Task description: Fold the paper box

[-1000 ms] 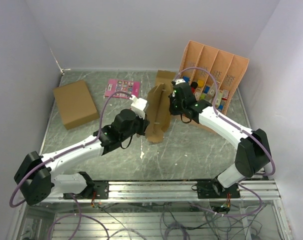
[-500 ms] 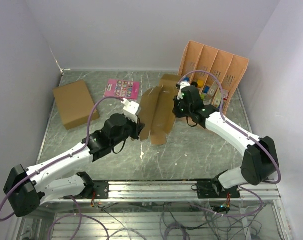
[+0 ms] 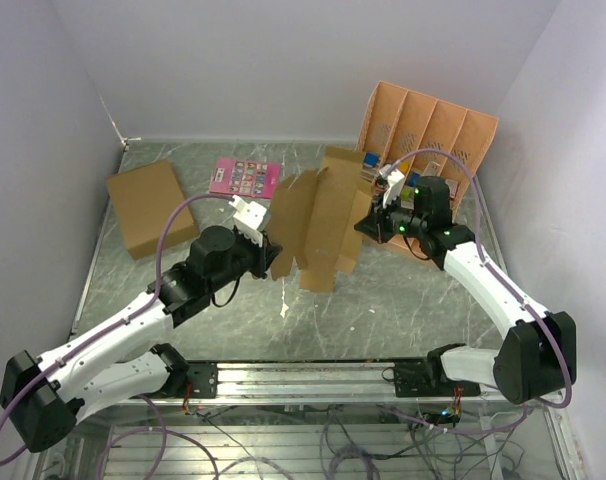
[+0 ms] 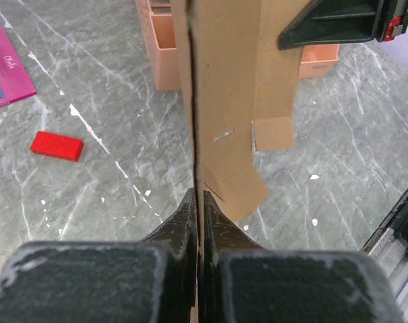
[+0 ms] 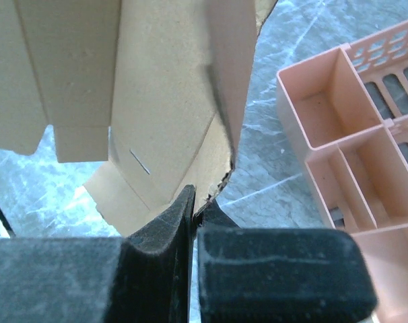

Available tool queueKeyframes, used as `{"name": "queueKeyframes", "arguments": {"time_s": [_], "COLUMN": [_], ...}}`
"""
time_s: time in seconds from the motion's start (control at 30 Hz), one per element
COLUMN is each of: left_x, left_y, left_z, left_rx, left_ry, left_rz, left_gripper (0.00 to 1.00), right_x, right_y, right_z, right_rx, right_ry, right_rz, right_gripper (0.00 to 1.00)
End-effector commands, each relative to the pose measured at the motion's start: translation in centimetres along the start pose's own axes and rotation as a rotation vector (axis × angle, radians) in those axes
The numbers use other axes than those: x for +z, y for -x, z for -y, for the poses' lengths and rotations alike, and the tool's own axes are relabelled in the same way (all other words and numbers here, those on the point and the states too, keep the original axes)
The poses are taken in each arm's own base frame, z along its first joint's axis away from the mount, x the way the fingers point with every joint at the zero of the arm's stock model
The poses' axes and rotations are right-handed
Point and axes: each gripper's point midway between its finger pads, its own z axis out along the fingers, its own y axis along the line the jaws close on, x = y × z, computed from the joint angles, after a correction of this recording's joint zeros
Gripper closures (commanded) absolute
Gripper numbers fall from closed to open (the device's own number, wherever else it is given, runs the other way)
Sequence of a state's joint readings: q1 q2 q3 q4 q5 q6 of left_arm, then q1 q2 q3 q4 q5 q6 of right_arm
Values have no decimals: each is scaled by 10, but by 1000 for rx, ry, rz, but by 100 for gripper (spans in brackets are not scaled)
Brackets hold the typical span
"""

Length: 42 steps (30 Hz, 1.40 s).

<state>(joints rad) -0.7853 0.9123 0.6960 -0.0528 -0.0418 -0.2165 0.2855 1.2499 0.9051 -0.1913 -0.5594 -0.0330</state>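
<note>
The paper box (image 3: 318, 228) is a brown creased cardboard sheet with tab flaps, held up above the table's middle between both arms. My left gripper (image 3: 273, 258) is shut on its left lower edge; in the left wrist view the sheet (image 4: 224, 101) runs edge-on up from the pinched fingers (image 4: 184, 219). My right gripper (image 3: 366, 222) is shut on the sheet's right edge; in the right wrist view the panels (image 5: 163, 114) spread out above the closed fingers (image 5: 180, 215), which pinch a ragged corner.
A larger flat brown cardboard box (image 3: 150, 206) lies at back left. A pink booklet (image 3: 244, 177) lies behind the sheet. An orange compartment tray (image 3: 428, 140) with small coloured items leans at back right. A small red block (image 4: 56, 145) lies on the table.
Both arms have drawn apart, the left one leftward and the right one rightward, and the cardboard sheet has opened from a narrow folded strip into a wider spread of panels.
</note>
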Motion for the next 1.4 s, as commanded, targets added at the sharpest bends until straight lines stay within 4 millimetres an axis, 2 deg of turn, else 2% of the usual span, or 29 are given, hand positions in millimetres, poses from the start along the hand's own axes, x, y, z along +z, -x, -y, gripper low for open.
{"name": "queueKeyframes", "arguments": {"time_s": [0.0,0.2,0.3,0.53,0.63,0.77,0.9,0.97,1.1,1.23,1.37], "left_x": [-2,-6,-5,8,8,7,7,6,9,14,18], "left_y": [31,44,46,37,41,47,36,29,27,34,36], "left_z": [27,39,37,32,33,28,13,9,0,-13,-18], "left_rx": [-12,-97,-170,-296,-314,-262,-192,-154,-62,75,201], "left_ry": [-176,-302,-333,-377,-404,-385,-300,-281,-249,-204,-200], "left_rz": [80,100,93,49,70,94,53,34,42,55,26], "left_gripper": [93,93,93,93,93,93,93,93,93,93,93], "right_x": [-6,-12,-13,-17,-19,-18,-13,-10,-4,1,-2], "right_y": [8,11,12,15,13,11,1,-10,-25,-35,-39], "right_z": [-10,-12,-13,-20,-17,-6,13,12,4,15,23], "right_rx": [-86,-90,-85,-69,-56,-27,24,32,-16,-92,-114], "right_ry": [107,121,134,176,171,125,32,52,137,135,160], "right_rz": [50,80,90,116,116,106,56,21,-4,-25,-42], "right_gripper": [100,100,100,100,100,100,100,100,90,74,67]}}
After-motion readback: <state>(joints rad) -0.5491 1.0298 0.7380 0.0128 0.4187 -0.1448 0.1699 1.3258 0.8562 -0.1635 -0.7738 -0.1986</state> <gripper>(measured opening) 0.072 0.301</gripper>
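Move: The paper box hangs between my hands, a flap edge pinched in each: its middle is about 2 cm ahead and 11 cm left of my right hand, and 8 cm ahead and 10 cm right of my left, some 4 cm below both. The red block lies 13 cm ahead of my left hand and level sideways, 22 cm down. The orange organizer is some 17 cm ahead and 15 cm right of my right hand, 10 cm lower. I ease my right hand up and slightly back with the box's right flap edge, shift about 1 cm right, then sink some 4 cm while opening the fingers to roughly a third, giving up the pinch. My left hand keeps its pinch: it drifts a couple of centimetres right, rolls about 20 degrees and back, ends a little farther forward, and is left turned clockwise. ##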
